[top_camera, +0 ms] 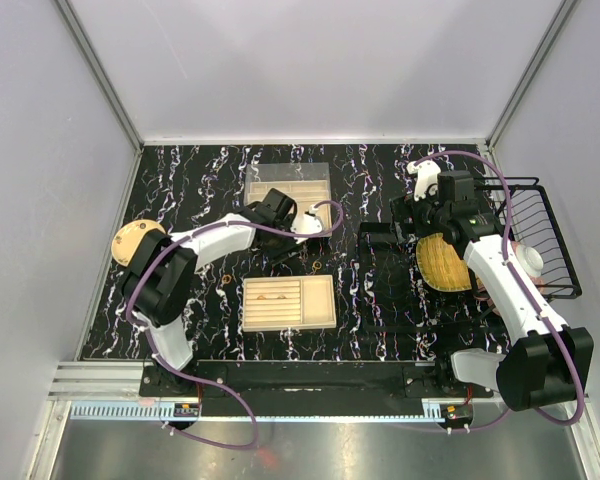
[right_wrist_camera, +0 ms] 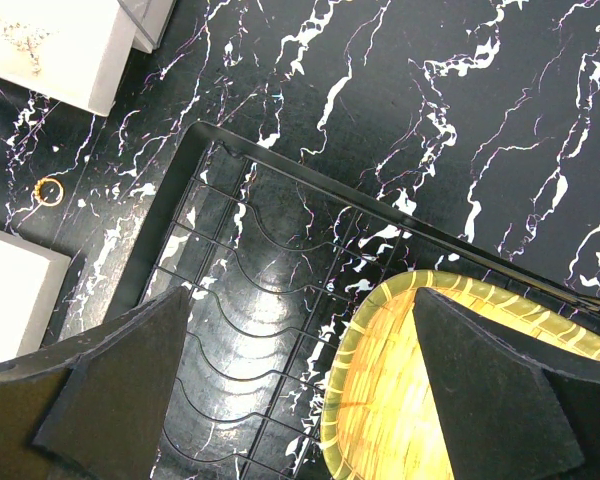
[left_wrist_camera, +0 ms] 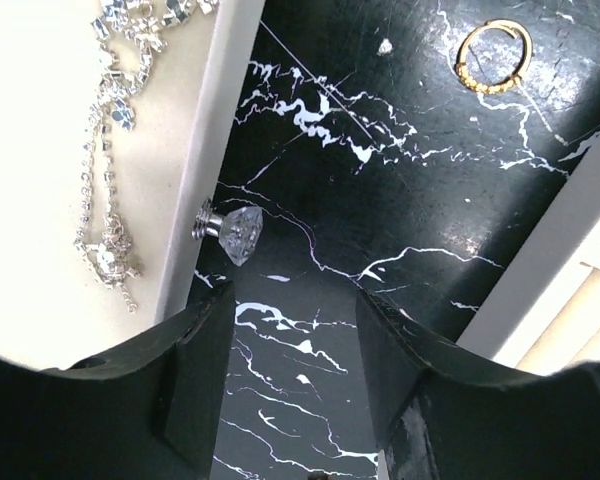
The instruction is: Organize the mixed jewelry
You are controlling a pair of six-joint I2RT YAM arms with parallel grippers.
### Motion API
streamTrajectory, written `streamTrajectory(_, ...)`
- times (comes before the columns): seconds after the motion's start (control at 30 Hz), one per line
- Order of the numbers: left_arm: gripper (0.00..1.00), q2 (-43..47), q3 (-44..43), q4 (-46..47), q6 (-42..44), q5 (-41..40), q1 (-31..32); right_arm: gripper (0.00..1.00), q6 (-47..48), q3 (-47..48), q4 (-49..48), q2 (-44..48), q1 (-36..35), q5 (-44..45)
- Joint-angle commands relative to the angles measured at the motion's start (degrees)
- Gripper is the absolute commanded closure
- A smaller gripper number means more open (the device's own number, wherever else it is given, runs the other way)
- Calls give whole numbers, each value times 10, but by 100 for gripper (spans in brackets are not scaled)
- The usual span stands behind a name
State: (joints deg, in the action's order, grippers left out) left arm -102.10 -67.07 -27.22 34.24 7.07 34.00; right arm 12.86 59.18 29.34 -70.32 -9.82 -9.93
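A small gold ring (left_wrist_camera: 493,57) lies on the black marble table (left_wrist_camera: 400,200), between the two beige trays; it also shows as a ring (top_camera: 316,266) from above and a ring (right_wrist_camera: 48,190) in the right wrist view. A clear crystal knob is fixed to the far tray's edge, and a rhinestone chain (left_wrist_camera: 110,140) lies in that tray (top_camera: 287,185). Tiny gold pieces (top_camera: 275,295) sit in the near tray (top_camera: 320,310). My left gripper (left_wrist_camera: 295,340) hovers open and empty just short of the knob. My right gripper (right_wrist_camera: 300,340) is open over a rack, holding nothing.
A black wire rack (right_wrist_camera: 250,300) lies under the right gripper with a yellow woven plate (right_wrist_camera: 440,390) on it. A black wire basket (top_camera: 540,235) stands at the right edge. A round tan disc (top_camera: 130,240) sits at the left, beside the left arm.
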Motion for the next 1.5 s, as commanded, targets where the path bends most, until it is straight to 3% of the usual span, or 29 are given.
streamTrajectory(0.0,45,-6,-34,29,3,-10,-1,0,6,-1,-23,3,-5,8)
streamTrajectory(0.97,45,-76,-121,54,10,-59,-10,0,8,-2,-24,-1,-5,11)
streamTrajectory(1.47,44,-88,-108,118,14,-94,-12,0,8,-3,-24,-5,-5,13)
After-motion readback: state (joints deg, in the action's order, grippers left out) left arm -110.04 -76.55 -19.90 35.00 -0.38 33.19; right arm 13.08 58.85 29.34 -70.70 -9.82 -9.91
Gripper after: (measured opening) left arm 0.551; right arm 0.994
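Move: Just ahead of the left hand, at about fingertip height, is the pulled-out drawer's glass knob, some 4 cm forward and 2 cm to the right. A silver necklace lies in that drawer, about 8 cm ahead and 4 cm right. On the table, a gold ring sits 9 cm right and 2 cm back, and the low tray's middle is about 11 cm back and 2 cm right. From the right hand the knob is roughly 30 cm left, 3 cm ahead and 14 cm below. Pushing the open drawer back in with the left hand: it goes forward about 8 cm, drifting slightly right and up. The half-open gripper doesn't close; its forward finger meets the drawer's front face beside the knob and shoves it away from the robot, while the wrist tips the fingers some 10 degrees outward. ##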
